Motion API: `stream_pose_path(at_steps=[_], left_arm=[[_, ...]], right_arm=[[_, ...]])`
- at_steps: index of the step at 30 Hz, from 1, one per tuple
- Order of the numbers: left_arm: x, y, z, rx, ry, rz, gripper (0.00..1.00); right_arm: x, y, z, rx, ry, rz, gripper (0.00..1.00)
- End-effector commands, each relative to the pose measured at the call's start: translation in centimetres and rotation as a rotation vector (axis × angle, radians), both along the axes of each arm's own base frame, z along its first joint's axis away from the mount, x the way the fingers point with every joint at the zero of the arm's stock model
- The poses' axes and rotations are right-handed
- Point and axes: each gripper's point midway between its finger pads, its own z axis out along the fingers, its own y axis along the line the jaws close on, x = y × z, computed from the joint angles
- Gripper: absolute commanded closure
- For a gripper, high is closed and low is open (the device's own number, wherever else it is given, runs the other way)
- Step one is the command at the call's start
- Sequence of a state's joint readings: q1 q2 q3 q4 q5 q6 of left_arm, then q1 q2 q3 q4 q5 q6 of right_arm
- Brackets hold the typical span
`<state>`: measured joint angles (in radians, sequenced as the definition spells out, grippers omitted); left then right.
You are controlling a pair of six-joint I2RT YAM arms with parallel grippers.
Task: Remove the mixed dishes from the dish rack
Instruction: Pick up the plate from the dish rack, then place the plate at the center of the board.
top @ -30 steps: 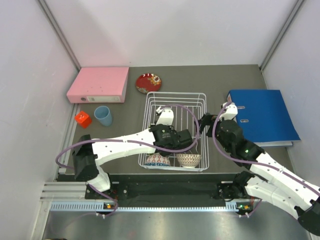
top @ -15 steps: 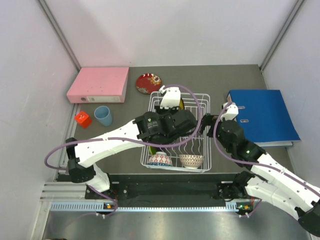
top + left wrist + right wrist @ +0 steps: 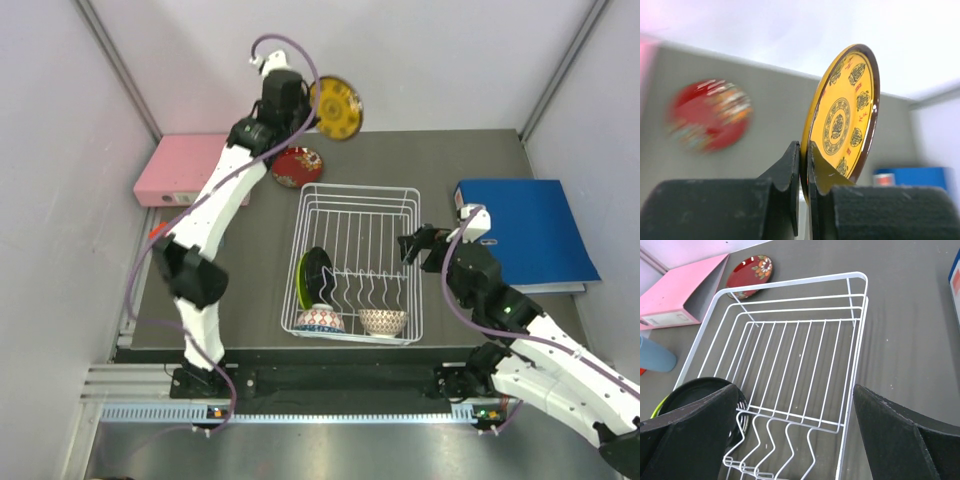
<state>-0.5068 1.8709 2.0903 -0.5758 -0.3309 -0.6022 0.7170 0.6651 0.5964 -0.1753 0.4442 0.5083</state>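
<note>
My left gripper (image 3: 314,110) is raised high over the table's far side, shut on the lower rim of the yellow patterned plate (image 3: 337,107), which stands on edge between the pads (image 3: 842,112). On the table below lies the dark red plate (image 3: 297,166). The white wire dish rack (image 3: 404,262) holds a lime green plate (image 3: 312,275) standing at its left, plus a blue patterned bowl (image 3: 317,320) and a beige patterned bowl (image 3: 380,320) at its near end. My right gripper (image 3: 415,245) hovers open above the rack's right rim (image 3: 860,330), nothing between its fingers (image 3: 900,432).
A pink binder (image 3: 190,170) lies at the far left and a blue binder (image 3: 525,232) at the right. In the right wrist view the pale blue cup (image 3: 655,355) stands left of the rack. A small red cube (image 3: 155,232) peeks out beside the left arm.
The left arm has lifted the yellow plate out of the rack and swung it up toward the far side. The green plate is now uncovered. The right arm has barely moved.
</note>
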Motion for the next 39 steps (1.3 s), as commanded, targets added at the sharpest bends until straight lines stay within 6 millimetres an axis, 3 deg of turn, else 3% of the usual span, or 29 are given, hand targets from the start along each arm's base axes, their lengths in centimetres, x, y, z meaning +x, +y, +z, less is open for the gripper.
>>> stream_pose_path(at_steps=[1,2,3,5,6,9,21,26,39], left_arm=[[4.9,-7.1,1.6,-0.262,-0.057,-0.348,1.00],[5.1,-8.4,2.3,-0.328,-0.082,-0.447,1.00],[7.2,-7.7,0.0,-0.367,-0.056,-0.443,1.00],[8.8,-7.0,-1.7,-0.475,-0.005,-0.445,1.00],[9.9,-7.2,-3.7,-0.500,0.016,-0.446,1.00],[11.1,-7.6,-6.7,-0.547,0.064,-0.465,1.00],[12.1,-8.7,-14.6,-0.526,0.185,-0.465,1.00],[12.0,-7.7,-18.2,-0.479,0.288,-0.372,1.00],[11.6,-5.8,-25.2,-0.445,0.462,-0.223,1.00]], right_arm=[[0.4,-0.4,1.8,0.015,-0.042,-0.021,0.02],[0.5,-0.3,1.8,0.016,-0.043,-0.021,0.02],[0.5,-0.3,1.7,0.017,-0.041,-0.021,0.02],[0.6,-0.2,1.8,0.018,-0.044,-0.018,0.02],[0.7,-0.1,1.7,0.016,-0.043,-0.020,0.02],[0.9,-0.2,1.4,-0.004,-0.040,-0.026,0.02],[1.8,0.8,-0.2,-0.026,-0.004,-0.010,0.02],[1.9,1.1,-0.4,-0.022,0.002,-0.005,0.02],[1.5,0.6,-0.3,-0.022,0.000,-0.008,0.03]])
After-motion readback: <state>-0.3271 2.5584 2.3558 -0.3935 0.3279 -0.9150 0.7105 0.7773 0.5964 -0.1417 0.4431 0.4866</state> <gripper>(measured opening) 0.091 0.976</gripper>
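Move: The yellow plate is already pinched in my left hand. Its clear patch of table behind the dish rack lies about 16 cm ahead, 12 cm right and 32 cm below. The red plate lies roughly 17 cm ahead and 3 cm left, the pink binder 14 cm ahead and 28 cm left, both at table level; the rack's middle is some 15 cm back, 10 cm right. From my right hand that patch is about 38 cm ahead, 8 cm left, 20 cm below. I swing my left hand forward and a little right past the rack's far end, then sink steeply towards the clear table right of the red plate, about 24 cm down and 11 cm forward in all, easing off midway before a slower last descent. My fingers keep the yellow plate pinched while the wrist turns clockwise, rolls left side down and tips some 25 degrees downward. My open right hand sinks slightly. ##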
